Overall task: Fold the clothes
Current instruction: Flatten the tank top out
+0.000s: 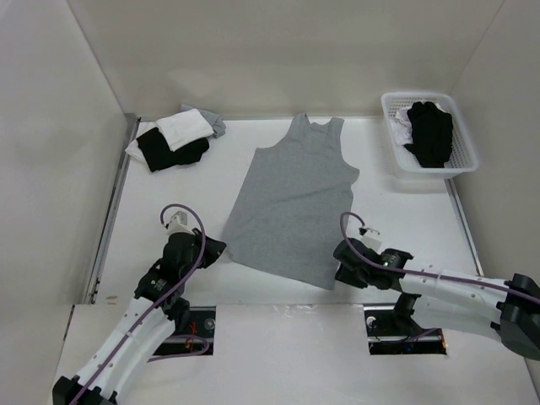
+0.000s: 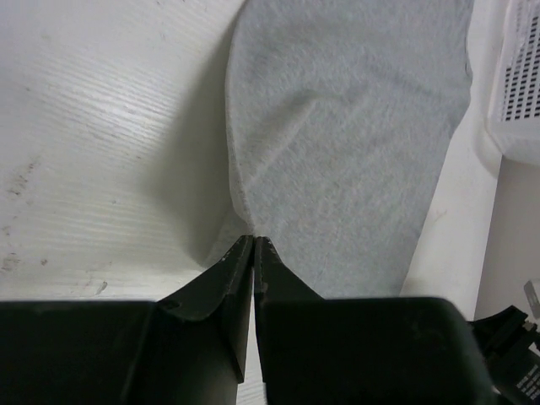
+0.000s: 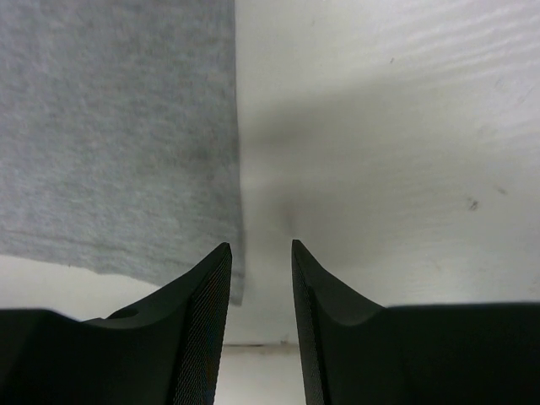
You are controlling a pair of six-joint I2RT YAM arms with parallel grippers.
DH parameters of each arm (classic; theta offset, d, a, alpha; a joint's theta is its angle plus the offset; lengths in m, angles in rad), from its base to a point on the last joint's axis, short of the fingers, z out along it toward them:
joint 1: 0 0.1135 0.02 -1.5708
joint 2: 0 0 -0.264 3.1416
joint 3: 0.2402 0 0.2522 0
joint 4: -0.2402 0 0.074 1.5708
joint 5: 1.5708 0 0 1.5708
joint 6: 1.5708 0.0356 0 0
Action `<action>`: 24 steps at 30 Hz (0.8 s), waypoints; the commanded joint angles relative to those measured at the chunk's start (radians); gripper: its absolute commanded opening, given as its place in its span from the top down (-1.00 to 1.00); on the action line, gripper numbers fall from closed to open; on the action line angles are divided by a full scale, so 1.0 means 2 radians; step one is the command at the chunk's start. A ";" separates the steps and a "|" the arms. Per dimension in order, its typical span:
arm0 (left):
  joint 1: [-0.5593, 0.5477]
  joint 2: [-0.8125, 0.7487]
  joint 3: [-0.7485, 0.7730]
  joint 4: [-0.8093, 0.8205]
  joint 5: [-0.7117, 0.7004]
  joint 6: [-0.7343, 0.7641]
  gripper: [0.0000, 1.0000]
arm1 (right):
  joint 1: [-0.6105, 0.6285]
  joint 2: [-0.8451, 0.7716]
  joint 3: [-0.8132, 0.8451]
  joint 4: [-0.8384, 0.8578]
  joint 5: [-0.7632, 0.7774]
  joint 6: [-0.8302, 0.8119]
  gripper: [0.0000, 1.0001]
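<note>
The clothes, a grey sleeveless tank top [image 1: 295, 198], lie spread flat mid-table with the neck toward the far wall. My left gripper [image 1: 213, 249] is at the near left hem corner. In the left wrist view its jaws [image 2: 254, 240] are pressed together, with the edge of the grey fabric [image 2: 354, 152] drawn up into the tips. My right gripper [image 1: 342, 272] is at the near right hem corner. It stands open [image 3: 260, 246] just above the table, and the corner of the tank top [image 3: 118, 126] lies beside its left finger, with nothing between the fingers.
A white basket [image 1: 426, 95] holding a black garment [image 1: 430, 131] stands at the back right. A pile of black and white folded pieces [image 1: 173, 139] lies at the back left. White walls close in the table on three sides.
</note>
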 commanded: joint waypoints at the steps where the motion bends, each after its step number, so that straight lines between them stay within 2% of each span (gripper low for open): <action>1: -0.008 -0.008 -0.003 0.041 0.019 0.011 0.93 | 0.028 0.007 0.010 -0.004 -0.021 0.053 0.23; 12: -0.013 -0.003 -0.007 0.049 0.025 0.009 0.93 | 0.071 -0.003 -0.045 0.040 -0.042 0.120 0.38; 18: -0.009 -0.010 0.008 0.036 0.028 0.013 0.94 | 0.082 -0.017 -0.058 0.070 -0.030 0.138 0.95; 21: -0.011 -0.063 0.032 -0.013 0.036 0.017 0.98 | 0.135 -0.034 -0.027 0.020 -0.021 0.151 1.00; 24: -0.029 -0.131 0.082 -0.088 0.015 0.023 0.98 | 0.232 -0.047 0.016 -0.036 -0.009 0.191 1.00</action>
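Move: The tank top's right hem corner, which my right fingers go for, lies about 3 cm back, 2 cm left and 2 cm below my right hand. From the same hand, the table's near edge is roughly 6 cm straight back, and the left hem corner, already held by my left fingers, is some 8 cm ahead, 27 cm left and 5 cm higher. From my left hand, the right corner lies about 10 cm back, 25 cm right and 7 cm below. I slide my open right hand about 3 cm back and 4 cm left, sinking slightly and rolling some 10 degrees, then shut its fingers on the tank top's right hem corner and drag it another 4 cm back towards the table's near edge. My left hand keeps its pinch on the left corner, drifts a little to the right, then at the end lifts about 2 cm and eases back. ##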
